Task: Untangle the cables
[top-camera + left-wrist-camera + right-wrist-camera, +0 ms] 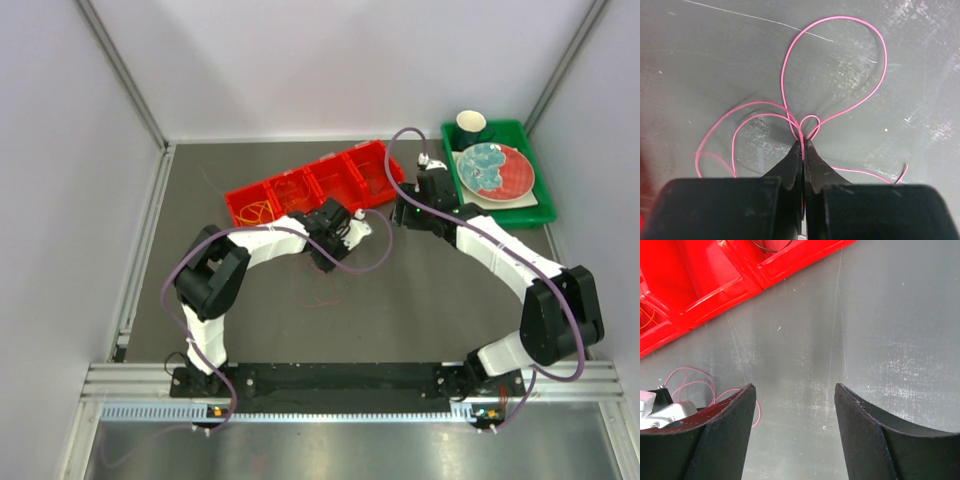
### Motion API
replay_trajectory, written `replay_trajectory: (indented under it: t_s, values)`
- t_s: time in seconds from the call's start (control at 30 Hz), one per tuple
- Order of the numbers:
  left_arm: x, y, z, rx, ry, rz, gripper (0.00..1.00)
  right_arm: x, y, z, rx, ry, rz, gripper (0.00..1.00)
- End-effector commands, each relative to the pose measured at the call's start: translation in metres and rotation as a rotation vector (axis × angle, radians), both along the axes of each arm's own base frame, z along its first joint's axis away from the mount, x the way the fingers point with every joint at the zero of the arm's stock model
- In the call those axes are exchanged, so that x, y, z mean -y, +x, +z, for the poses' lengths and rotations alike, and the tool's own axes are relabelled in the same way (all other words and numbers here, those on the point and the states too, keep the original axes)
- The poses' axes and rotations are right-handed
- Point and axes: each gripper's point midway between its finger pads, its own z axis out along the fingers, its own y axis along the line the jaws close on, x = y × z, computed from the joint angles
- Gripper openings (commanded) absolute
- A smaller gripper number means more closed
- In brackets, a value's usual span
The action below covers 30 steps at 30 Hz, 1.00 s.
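A thin pink cable (pixel 840 17) lies on the dark grey table in several loops, with a small knot-like loop just ahead of my left gripper (pixel 804 142). The left gripper is shut on the strands where they cross. From above, the left gripper (pixel 322 262) points down at mid-table, with faint pink cable (pixel 320 295) just below it. My right gripper (pixel 795 387) hangs open over bare table with nothing between its fingers. Part of the pink cable (pixel 690 371) shows at its lower left. Yellow-orange cables (pixel 255 212) lie in the red tray's left compartment.
A red compartment tray (pixel 310 185) lies diagonally behind the grippers and fills the right wrist view's upper left (pixel 715 275). A green tray (pixel 520 215) at the back right holds a plate (pixel 495 170) and a dark cup (pixel 470 125). Walls enclose the table.
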Motion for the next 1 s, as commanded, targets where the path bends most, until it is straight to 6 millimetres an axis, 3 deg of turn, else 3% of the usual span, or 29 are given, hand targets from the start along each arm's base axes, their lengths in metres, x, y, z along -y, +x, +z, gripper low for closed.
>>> replay_trajectory:
  t_s: [0.0, 0.43, 0.63, 0.7, 0.97]
  values:
    - [0.001, -0.007, 0.006, -0.045, -0.011, 0.038, 0.0, 0.0, 0.012, 0.032, 0.083, 0.033, -0.024, 0.64]
    - [0.026, 0.029, 0.1, 0.138, -0.261, 0.235, 0.0, 0.029, 0.007, 0.075, 0.207, -0.01, -0.124, 0.64]
    - [0.036, 0.043, 0.141, 0.193, -0.382, 0.285, 0.0, 0.042, 0.005, 0.086, 0.231, -0.008, -0.155, 0.64]
    - [0.036, 0.042, 0.142, 0.163, -0.391, 0.302, 0.0, 0.043, 0.004, 0.086, 0.228, -0.01, -0.158, 0.64]
    - [0.026, -0.002, 0.075, -0.036, -0.272, 0.305, 0.0, 0.035, 0.005, 0.075, 0.198, 0.013, -0.126, 0.64]
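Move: With the pink cable already pinched low over the table, the left hand has the red box's empty third compartment about 20 cm ahead and 3 cm to the right, some 2 cm higher. The orange cable lies in its compartment 18 cm ahead and 8 cm left; the brown cable's is 20 cm ahead and 12 cm right. From the right hand, the pinched pink cable lies roughly 19 cm left, 8 cm back and 12 cm below. Lifting the pinched pink cable off the table, the shut left hand rises about 10 cm, veering slightly forward and right, and sinks back a little at the end; its fingertips swing rightward while it twists counter-clockwise, some 15 degrees each. The empty, open right hand rises about 6 cm and shifts 4 cm right, away from the cable. ##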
